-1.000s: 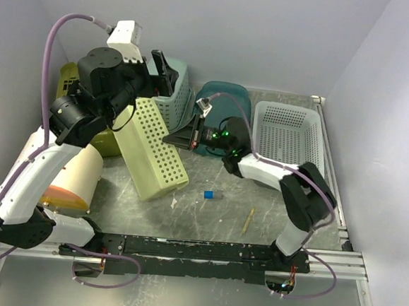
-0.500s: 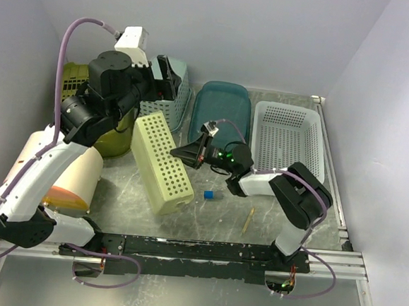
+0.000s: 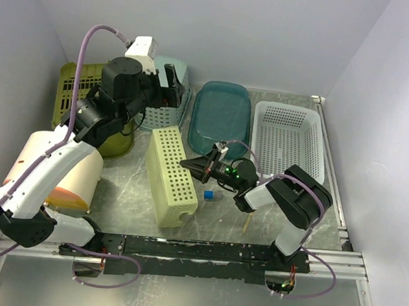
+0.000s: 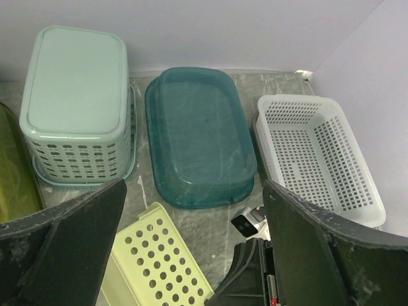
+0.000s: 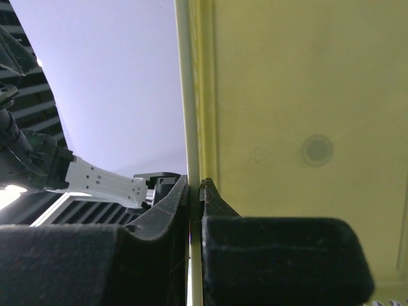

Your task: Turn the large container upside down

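The large container (image 3: pixel 171 175), a pale yellow-green basket with round holes, lies on the table centre with a perforated wall facing up. My right gripper (image 3: pixel 189 164) is shut on its thin rim at the right side. In the right wrist view the rim (image 5: pixel 189 95) runs up between the gripper's (image 5: pixel 195 185) closed pads, and a smooth yellow face of the container (image 5: pixel 287 95) fills the right. My left gripper (image 3: pixel 174 87) hangs open high at the back, apart from the container. Through its wide jaws (image 4: pixel 193 191) the left wrist view shows the container's corner (image 4: pixel 159 261).
An upturned mint basket (image 4: pixel 76 83), a teal tub (image 3: pixel 222 112) and a white basket (image 3: pixel 288 138) line the back. An olive basket (image 3: pixel 75 90) and a cream-orange cylinder (image 3: pixel 65 174) stand at the left. A blue cube (image 3: pixel 209 194) and a wooden stick (image 3: pixel 247 221) lie near the right arm.
The container has tipped from leaning up against the left arm down onto the table, the right gripper following it forward and right. The left arm has come down a little.
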`<action>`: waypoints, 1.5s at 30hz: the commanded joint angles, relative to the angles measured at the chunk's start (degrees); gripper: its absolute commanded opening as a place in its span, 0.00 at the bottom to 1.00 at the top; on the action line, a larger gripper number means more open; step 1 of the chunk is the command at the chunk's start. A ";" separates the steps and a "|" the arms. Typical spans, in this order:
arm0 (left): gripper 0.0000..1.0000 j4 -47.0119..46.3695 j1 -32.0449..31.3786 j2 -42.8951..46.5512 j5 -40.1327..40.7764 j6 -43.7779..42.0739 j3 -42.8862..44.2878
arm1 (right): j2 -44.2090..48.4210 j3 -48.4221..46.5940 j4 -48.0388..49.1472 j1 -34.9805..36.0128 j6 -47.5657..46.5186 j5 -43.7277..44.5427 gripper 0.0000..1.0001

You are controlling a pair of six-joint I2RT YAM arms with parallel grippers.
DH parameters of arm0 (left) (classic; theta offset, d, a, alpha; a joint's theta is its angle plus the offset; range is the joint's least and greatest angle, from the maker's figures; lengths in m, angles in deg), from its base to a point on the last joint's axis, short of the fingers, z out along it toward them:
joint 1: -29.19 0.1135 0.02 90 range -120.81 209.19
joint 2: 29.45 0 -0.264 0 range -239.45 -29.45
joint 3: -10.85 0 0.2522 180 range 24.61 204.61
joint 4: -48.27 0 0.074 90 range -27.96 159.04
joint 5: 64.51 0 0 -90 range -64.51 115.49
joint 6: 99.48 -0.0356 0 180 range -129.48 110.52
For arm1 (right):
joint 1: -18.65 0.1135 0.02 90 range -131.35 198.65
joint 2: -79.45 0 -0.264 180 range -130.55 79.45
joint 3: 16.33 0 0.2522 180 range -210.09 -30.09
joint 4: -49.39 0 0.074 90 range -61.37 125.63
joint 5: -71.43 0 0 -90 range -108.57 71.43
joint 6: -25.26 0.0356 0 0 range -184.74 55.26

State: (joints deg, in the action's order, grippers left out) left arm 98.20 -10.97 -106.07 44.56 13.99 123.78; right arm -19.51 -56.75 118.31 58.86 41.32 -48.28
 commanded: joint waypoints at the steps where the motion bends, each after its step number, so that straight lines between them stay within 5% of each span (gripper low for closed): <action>1: 1.00 -2.37 0.44 -0.37 -1.06 0.50 -1.33 | -3.60 2.59 6.34 0.14 3.34 3.25 0.00; 9: 1.00 -3.17 0.39 -1.05 -1.72 0.68 -3.08 | -4.48 4.80 -4.95 0.22 -3.08 2.92 0.02; 14: 1.00 -3.71 0.46 -1.80 -2.42 0.46 -2.97 | -0.26 2.09 -19.24 0.09 -11.76 2.32 0.29; 17: 1.00 -3.90 0.46 -2.48 -3.24 0.29 -2.85 | 2.90 -4.24 -38.69 0.12 -22.39 1.90 0.49; 21: 1.00 -4.61 0.46 -2.67 -4.54 0.10 -3.80 | 3.46 -14.81 -62.84 0.09 -37.00 4.11 0.57; 32: 0.99 -5.22 0.44 -5.46 -5.88 -1.32 -3.07 | 6.20 -31.70 -93.23 0.57 -62.34 15.38 0.83; 45: 1.00 -3.96 4.34 -6.76 -5.27 -1.38 -0.30 | 17.81 -39.82 -112.54 -7.43 -79.83 51.35 0.93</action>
State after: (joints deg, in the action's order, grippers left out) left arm 95.29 -9.40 -112.93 40.41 12.78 121.51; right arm -2.35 -94.78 13.76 55.62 -32.25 -12.24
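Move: The right fingers pinch the right-hand upper rim of the large container, which is on its long side: its middle is some 4 cm left, 2 cm back and 10 cm below. The bench spot for it is about 8 cm left, 1 cm back and 19 cm down. The blue-capped vial lies 11 cm right and 2 cm ahead, the teal tub 11 cm right and 23 cm ahead. From the left hand, the container is 13 cm back, 3 cm right and 32 cm below. Lower the right gripper about 4 cm with the container's rim still pinched, then open wide and let go while sinking some 6 cm more. Swing the fingers from pointing left to forward and down, roughly 80 degrees, then draw away up, right and forward towards the teal tub. Let the open left gripper sink about 5 cm, easing forward and right. ##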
